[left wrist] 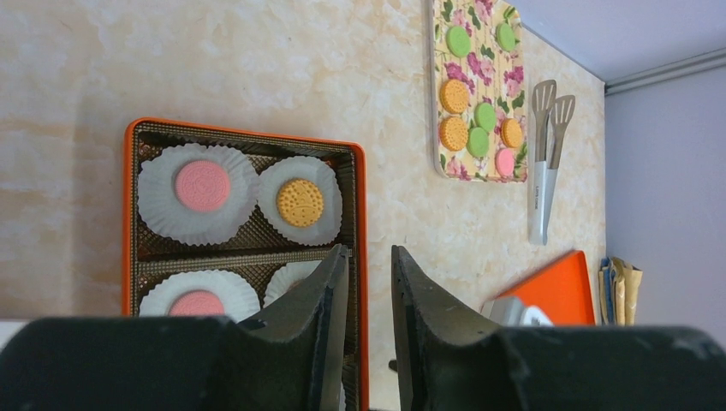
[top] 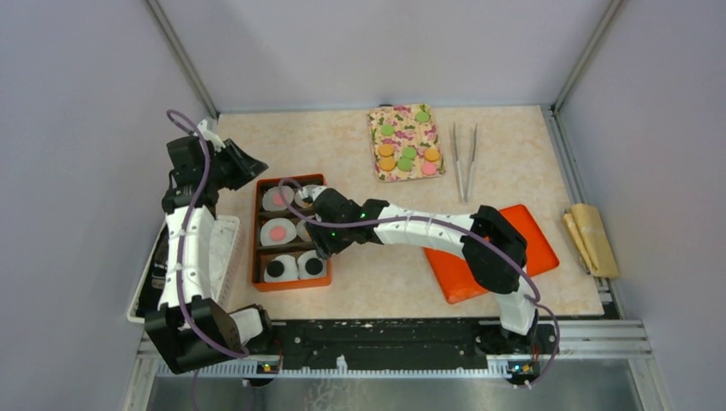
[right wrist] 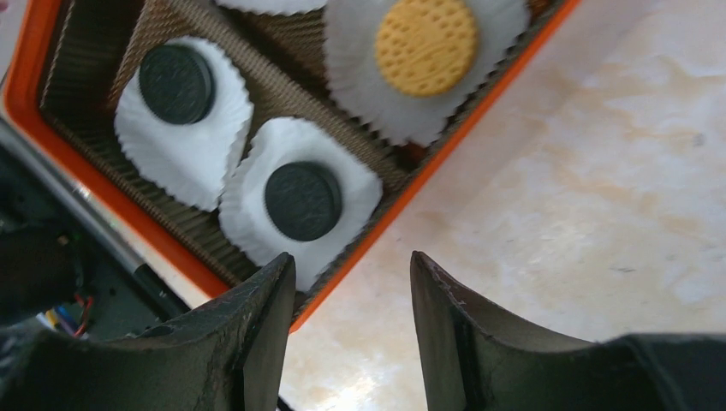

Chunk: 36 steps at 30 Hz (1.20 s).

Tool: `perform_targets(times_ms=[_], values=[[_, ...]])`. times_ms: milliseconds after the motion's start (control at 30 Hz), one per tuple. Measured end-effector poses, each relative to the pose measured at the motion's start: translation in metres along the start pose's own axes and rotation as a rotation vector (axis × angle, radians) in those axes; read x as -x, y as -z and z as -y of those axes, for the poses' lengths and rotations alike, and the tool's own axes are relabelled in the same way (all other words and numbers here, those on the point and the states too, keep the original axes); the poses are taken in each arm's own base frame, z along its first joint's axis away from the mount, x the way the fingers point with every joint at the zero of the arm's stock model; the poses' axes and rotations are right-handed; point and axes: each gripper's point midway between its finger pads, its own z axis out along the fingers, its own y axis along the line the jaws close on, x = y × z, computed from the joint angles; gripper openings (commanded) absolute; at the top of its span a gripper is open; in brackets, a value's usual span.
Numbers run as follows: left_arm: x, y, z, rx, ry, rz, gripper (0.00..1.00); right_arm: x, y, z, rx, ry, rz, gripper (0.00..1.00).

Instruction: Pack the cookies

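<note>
The cookies are small flat discs. Several green, orange and pink ones lie on a floral tray (top: 406, 142) (left wrist: 476, 94) at the back. Others sit in white paper liners inside an orange box (top: 258, 235) (left wrist: 130, 214): pink (left wrist: 202, 185), orange (left wrist: 300, 202) (right wrist: 425, 45) and two black (right wrist: 177, 83) (right wrist: 302, 200). My left gripper (top: 257, 169) (left wrist: 369, 250) hovers by the box's far left corner, its jaws a narrow gap apart and empty. My right gripper (top: 318, 248) (right wrist: 352, 257) hangs open and empty over the box's right rim, beside the black cookies.
Metal tongs (top: 465, 158) (left wrist: 544, 163) lie right of the floral tray. An orange lid (top: 496, 253) rests under the right arm. A folded tan bundle lies at the right edge of the table. A white basket (top: 224, 248) stands left of the box.
</note>
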Motion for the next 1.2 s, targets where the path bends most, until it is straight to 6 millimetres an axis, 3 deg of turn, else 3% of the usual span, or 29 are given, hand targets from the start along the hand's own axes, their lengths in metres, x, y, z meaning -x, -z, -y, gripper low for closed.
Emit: perform_targets(times_ms=[167,267,467,633,933,1067,1200], values=[[-0.003,0.0,-0.001,-0.001,0.002,-0.008,0.31,-0.022,-0.001,-0.017,0.036,0.021,-0.047,0.48],[-0.006,-0.001,-0.002,-0.005,0.008,-0.017,0.31,-0.047,-0.007,-0.01,0.023,0.006,-0.105,0.45],[-0.008,-0.001,-0.001,-0.016,0.011,-0.026,0.31,-0.058,-0.007,-0.003,-0.001,-0.006,-0.122,0.14],[-0.008,-0.001,-0.001,-0.017,0.011,-0.026,0.31,-0.059,0.003,0.021,-0.125,0.008,-0.122,0.03],[-0.014,-0.003,0.001,-0.047,0.025,-0.045,0.28,-0.068,0.029,0.063,-0.321,0.114,-0.173,0.01],[-0.024,-0.011,-0.002,-0.063,0.06,-0.086,0.26,-0.063,0.039,0.077,-0.359,0.11,-0.169,0.02],[-0.031,-0.016,-0.008,-0.058,0.077,-0.113,0.26,-0.054,0.047,0.104,-0.404,0.08,-0.158,0.04]])
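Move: The box's right rim, close to its near corner, is about 4 cm back, 2 cm to the right and 4 cm below my open right hand. The nearer black cookie lies roughly 4 cm left of that rim spot, and the other black cookie some 9 cm farther left. The yellow cookie in the middle row is about 6 cm ahead and 3 cm left of my right hand. From my left hand that rim spot lies around 18 cm back, 10 cm right and 20 cm below. I bring my right hand back and down about 4 cm each way onto the box's right rim beside the near corner, and pinch that wall between my fingers. Still closing, I start dragging it some 11 cm to the right and 6 cm forward, easing up slightly while my fingers tip to point more steeply down. Late on, my left hand sinks about 3 cm. ##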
